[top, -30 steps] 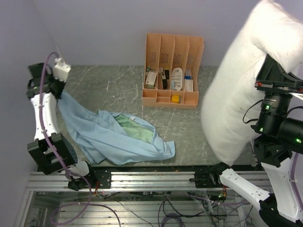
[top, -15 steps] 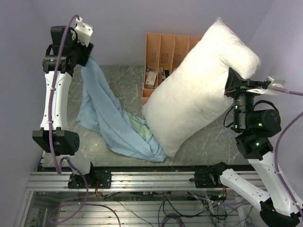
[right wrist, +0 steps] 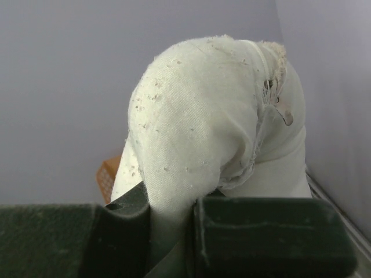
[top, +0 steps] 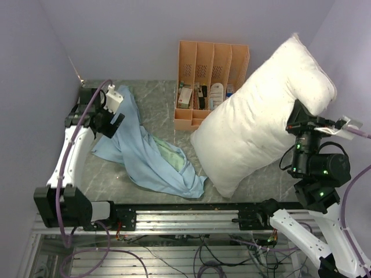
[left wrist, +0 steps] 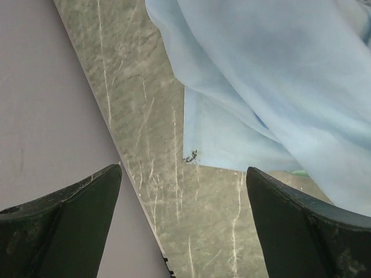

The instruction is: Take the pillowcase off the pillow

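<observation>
The pillowcase (top: 145,153) lies loose and crumpled on the left half of the table, light blue side up with a strip of mint green (top: 168,156) showing. My left gripper (top: 110,124) hangs over its far left edge, open and empty. In the left wrist view its two dark fingers (left wrist: 64,226) stand wide apart over bare table, with the pillowcase (left wrist: 261,87) just beyond them. The bare off-white pillow (top: 261,133) hangs tilted at the right, lower corner near the table. My right gripper (top: 300,119) is shut on a pinched fold of the pillow (right wrist: 203,116) near its top corner.
An orange file rack (top: 211,81) with small items stands at the back centre, partly behind the pillow. The grey marbled table (top: 156,101) meets the lilac wall (left wrist: 46,116) close to my left gripper. A metal rail (top: 185,217) runs along the near edge.
My left gripper opened, let go of the pillowcase and moved sideways above the table. The pillowcase fell into a heap. The pillow swung left and down.
</observation>
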`<state>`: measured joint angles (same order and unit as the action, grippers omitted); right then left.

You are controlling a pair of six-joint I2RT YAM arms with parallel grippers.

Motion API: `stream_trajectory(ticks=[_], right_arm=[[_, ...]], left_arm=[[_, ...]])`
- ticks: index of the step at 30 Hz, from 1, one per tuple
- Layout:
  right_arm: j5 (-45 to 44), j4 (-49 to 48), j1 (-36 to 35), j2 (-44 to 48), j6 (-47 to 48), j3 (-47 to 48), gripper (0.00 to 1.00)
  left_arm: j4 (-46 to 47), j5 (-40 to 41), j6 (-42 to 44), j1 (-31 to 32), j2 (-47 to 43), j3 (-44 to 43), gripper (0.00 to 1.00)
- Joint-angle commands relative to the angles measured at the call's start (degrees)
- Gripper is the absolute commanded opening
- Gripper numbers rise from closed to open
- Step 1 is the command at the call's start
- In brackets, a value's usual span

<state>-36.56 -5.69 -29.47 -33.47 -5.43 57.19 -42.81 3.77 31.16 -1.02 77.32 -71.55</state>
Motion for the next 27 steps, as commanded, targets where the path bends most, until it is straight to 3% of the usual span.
stream_trajectory(ticks=[1,6,9,14,19,27], right_arm=[[-5.31,1.38,-0.06,3.36,-2.48,-5.63,0.0],[-11.64,4.72,-0.04,1.6,-1.51,-0.68,0.01],[-16.7,14.51,-0.06,1.16,-5.91,-0.25,0.43],[-17.25,26.12,-0.02,1.45,-15.77,-7.6,0.99],[-17.3,36.96,-0.06,2.14,-25.86,-9.16,1.0],[-19.79,49.05,-0.06,9.14,-29.84,-1.4,1.0]], left_arm=[[2.62,-3.91,0.21,-0.67,-8.25,3.17,1.0],[-0.6,-5.1,-2.95,-0.96,-9.8,0.98,1.0],[-0.46,-5.94,-3.97,-1.17,-12.05,1.7,1.0],[-0.76,-6.89,-4.71,-1.18,-14.06,3.3,1.0],[-0.67,-6.05,-5.85,-2.22,-14.48,1.73,1.0],[2.2,-10.92,-10.25,-9.58,-14.49,0.05,0.99]])
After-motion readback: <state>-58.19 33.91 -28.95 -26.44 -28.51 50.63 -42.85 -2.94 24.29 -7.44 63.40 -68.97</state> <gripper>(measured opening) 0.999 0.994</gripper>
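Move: Held at its upper end in the right hand, the pillow leans with its lower end on the table; its middle lies roughly 6 cm ahead of that hand, 5 cm left and 22 cm below. The blue pillowcase is crumpled on the table about 45 cm to the right hand's left, 5 cm ahead and 47 cm down; the tan organizer stands about 27 cm ahead, 20 cm left, 40 cm below. From the left hand, the pillow's middle is some 55 cm right, 6 cm back and 6 cm higher. Letting go of the pillow's raised end, the right hand first eases a few centimetres right and down, then spreads its fingers fully while sinking, about 16 cm lower in all and 6 cm to the right, drawing back slightly at the end. Its wrist tips down nearly 30 degrees and turns some 20 clockwise. The empty left hand, still open, backs up and away from the pillowcase, rising about 5 cm. ##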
